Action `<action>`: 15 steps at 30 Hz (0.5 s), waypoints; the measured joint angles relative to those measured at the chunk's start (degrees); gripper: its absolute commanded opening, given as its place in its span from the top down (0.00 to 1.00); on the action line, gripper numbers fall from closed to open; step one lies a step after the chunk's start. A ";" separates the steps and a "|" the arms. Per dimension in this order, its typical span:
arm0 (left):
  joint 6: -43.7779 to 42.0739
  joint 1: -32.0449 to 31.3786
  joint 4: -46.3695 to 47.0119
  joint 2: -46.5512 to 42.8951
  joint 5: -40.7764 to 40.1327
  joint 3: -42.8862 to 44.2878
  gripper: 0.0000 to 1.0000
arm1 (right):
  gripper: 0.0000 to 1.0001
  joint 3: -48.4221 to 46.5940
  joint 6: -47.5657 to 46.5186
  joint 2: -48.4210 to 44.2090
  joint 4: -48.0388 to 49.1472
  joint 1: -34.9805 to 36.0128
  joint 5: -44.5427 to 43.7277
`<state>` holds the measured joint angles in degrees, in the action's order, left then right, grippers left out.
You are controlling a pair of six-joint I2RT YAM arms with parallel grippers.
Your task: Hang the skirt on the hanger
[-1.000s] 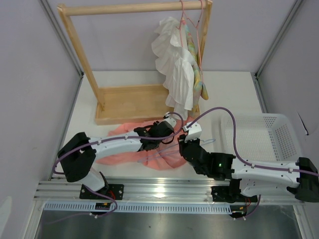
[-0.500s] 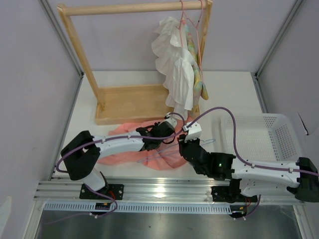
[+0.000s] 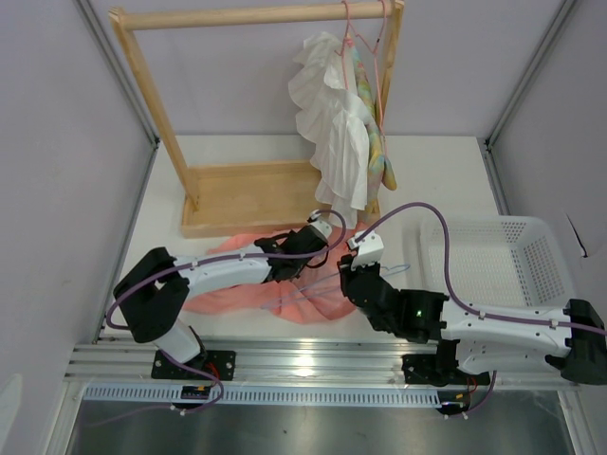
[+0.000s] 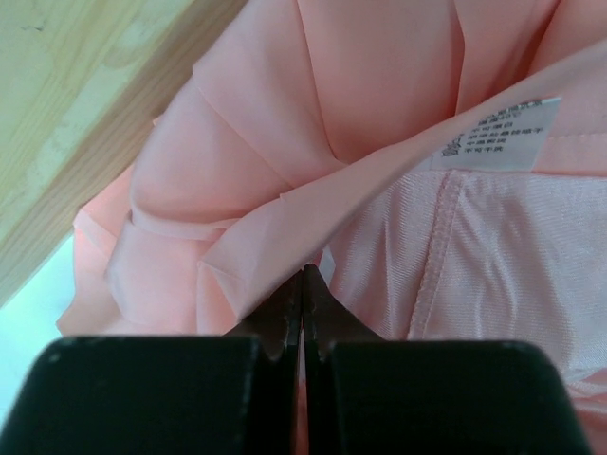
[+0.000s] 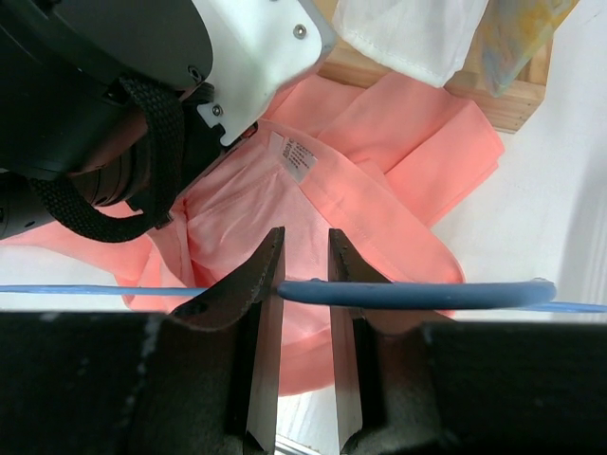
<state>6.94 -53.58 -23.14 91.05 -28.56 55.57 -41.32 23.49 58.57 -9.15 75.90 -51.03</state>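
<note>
The salmon-pink pleated skirt point(image 3: 237, 275) lies crumpled on the table in front of the rack base. My left gripper point(image 3: 302, 254) is down on its upper edge. In the left wrist view the black jaws point(image 4: 303, 275) are shut on a fold of the skirt point(image 4: 379, 95) by the waistband, close to the white label point(image 4: 498, 142). My right gripper point(image 3: 353, 275) hovers just right of it over the skirt. It is shut on the light-blue wire hanger point(image 5: 427, 294), which runs level across its jaws point(image 5: 303, 256) above the skirt point(image 5: 379, 190). The hanger's hook is hidden.
A wooden clothes rack point(image 3: 256, 194) stands behind the skirt, its base touching the fabric. A white ruffled garment point(image 3: 332, 123) and a pastel garment point(image 3: 375, 142) hang from it on pink-red hangers point(image 3: 365, 38). A white mesh basket point(image 3: 493, 261) sits at the right.
My left gripper has closed on the skirt's edge and shifted slightly toward the rack. The right arm and the hanger have stayed put.
</note>
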 measured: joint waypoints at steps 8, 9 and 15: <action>4.68 3.06 -1.49 -11.47 8.48 -1.51 1.00 | 1.00 -5.31 2.29 2.56 -4.22 -0.63 -1.22; 5.42 3.58 -1.44 -13.75 9.79 -1.90 1.00 | 1.00 -6.10 2.69 2.99 -5.01 -0.83 -1.40; 10.08 7.17 -1.25 -24.41 16.04 -5.79 1.00 | 1.00 -10.38 5.60 5.70 -9.44 -2.34 -3.82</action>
<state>17.02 -46.41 -24.38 66.63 -12.51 49.78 -51.70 29.08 64.27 -18.59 73.56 -54.85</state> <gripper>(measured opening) 0.005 0.260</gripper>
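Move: The left hand already pinches the skirt's waistband; the near end of the hanger lies roughly 12 cm back, 6 cm left and 8 cm above it. The rack base is centred about 17 cm ahead and 8 cm left, 4 cm lower; the white garment's hem hangs some 10 cm ahead, 9 cm right and 8 cm up. From the right hand, gripping the hanger, the pinched waistband is about 7 cm ahead, 12 cm left and 14 cm below. Keeping the waistband pinched, the left hand lifts about 8 cm, rolling left side down; right raises the hanger slightly. ##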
